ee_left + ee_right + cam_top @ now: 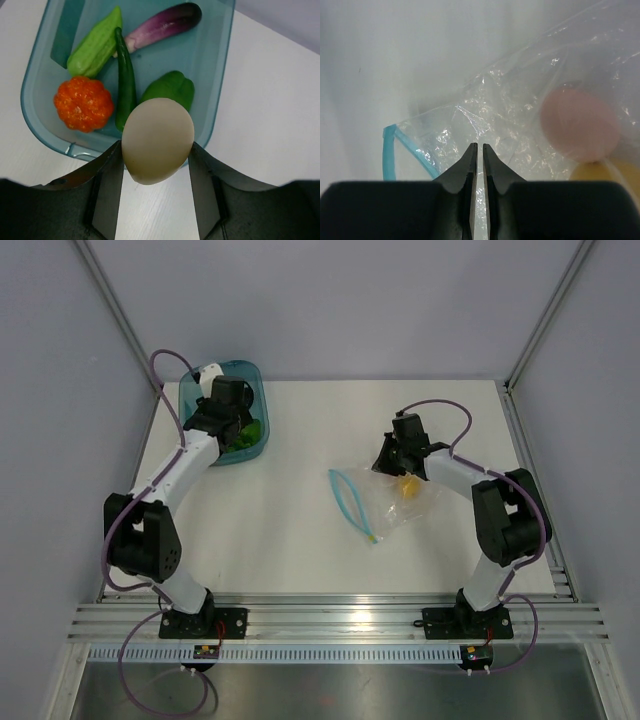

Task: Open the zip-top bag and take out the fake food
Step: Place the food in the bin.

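My left gripper (pixel 156 155) is shut on the white egg (pixel 157 140) and holds it just above the near rim of the teal tub (pixel 220 75). In the tub lie an orange-red pumpkin (pixel 83 103), a light green pod (pixel 95 42), a purple eggplant (pixel 162 25) and a green pepper (pixel 172 87). The clear zip-top bag (pixel 385 502) lies right of centre, its blue zip strip (pixel 350 502) gaping open. A yellow lemon (pixel 408 487) is still inside. My right gripper (pixel 480 146) pinches the crinkly film of the bag (pixel 510 110) at its far edge, jaws almost touching.
A long dark green chili (pixel 125 80) also lies in the tub. Through the bag film a blurred pink round shape (pixel 580 122) shows beside the lemon (pixel 615 175). The tub (pixel 255 375) stands at the table's far left corner, near the side wall.
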Robot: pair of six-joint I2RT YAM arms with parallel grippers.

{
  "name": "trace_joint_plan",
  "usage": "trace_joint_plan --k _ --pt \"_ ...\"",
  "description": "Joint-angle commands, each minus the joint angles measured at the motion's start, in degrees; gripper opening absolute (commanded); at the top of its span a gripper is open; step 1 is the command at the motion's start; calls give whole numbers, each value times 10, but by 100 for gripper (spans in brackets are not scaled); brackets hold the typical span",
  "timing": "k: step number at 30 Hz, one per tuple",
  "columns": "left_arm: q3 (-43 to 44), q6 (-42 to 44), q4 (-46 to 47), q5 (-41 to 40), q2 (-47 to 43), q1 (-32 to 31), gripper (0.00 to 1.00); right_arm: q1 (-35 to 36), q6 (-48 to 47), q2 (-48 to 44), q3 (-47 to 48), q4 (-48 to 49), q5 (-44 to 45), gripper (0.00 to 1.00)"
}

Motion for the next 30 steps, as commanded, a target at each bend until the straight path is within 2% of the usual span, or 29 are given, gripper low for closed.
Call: trace_joint_plan --k 1,6,13,22,23,24,29,30 --pt "46 -21 32 -15 39 27 25 -4 0 -25 -1 8 10 15" --pt "91 -5 24 -15 89 40 27 -4 2 -25 8 4 6 15" --pt "95 -19 33 3 130 53 34 -4 8 -38 9 4 -1 15" --pt "71 -36 44 54 148 89 50 -4 12 -48 2 8 -6 15" --pt "67 -33 48 64 148 93 53 -3 13 -49 2 10 -6 15" --pt "62 -26 53 76 142 94 62 -4 12 -49 1 10 -6 15" --pt "24 8 77 47 106 95 79 -4 12 -53 0 9 -6 15" --pt "35 9 66 35 105 95 91 -4 13 -54 -1 10 -6 15"
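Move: The pale egg-shaped food, still pinched in the left fingers, goes to the long green chili in the bin: about 5 cm ahead of the left hand, 5 cm to its left and 16 cm below. The green pepper lies roughly 5 cm to the chili's right, the orange gourd 5 cm to its left and 3 cm nearer the base, the eggplant 8 cm beyond it. From the right hand the chili lies some 35 cm left and 10 cm ahead. The pale food is carried by the left hand down about 8 cm into the bin, forward some 5 cm early on and left around 6 cm, towards the chili between gourd and pepper. While still edging left and down, the fingers spread wide and let go of it. The right hand, still nearly shut, lifts 2 cm over the bag. ##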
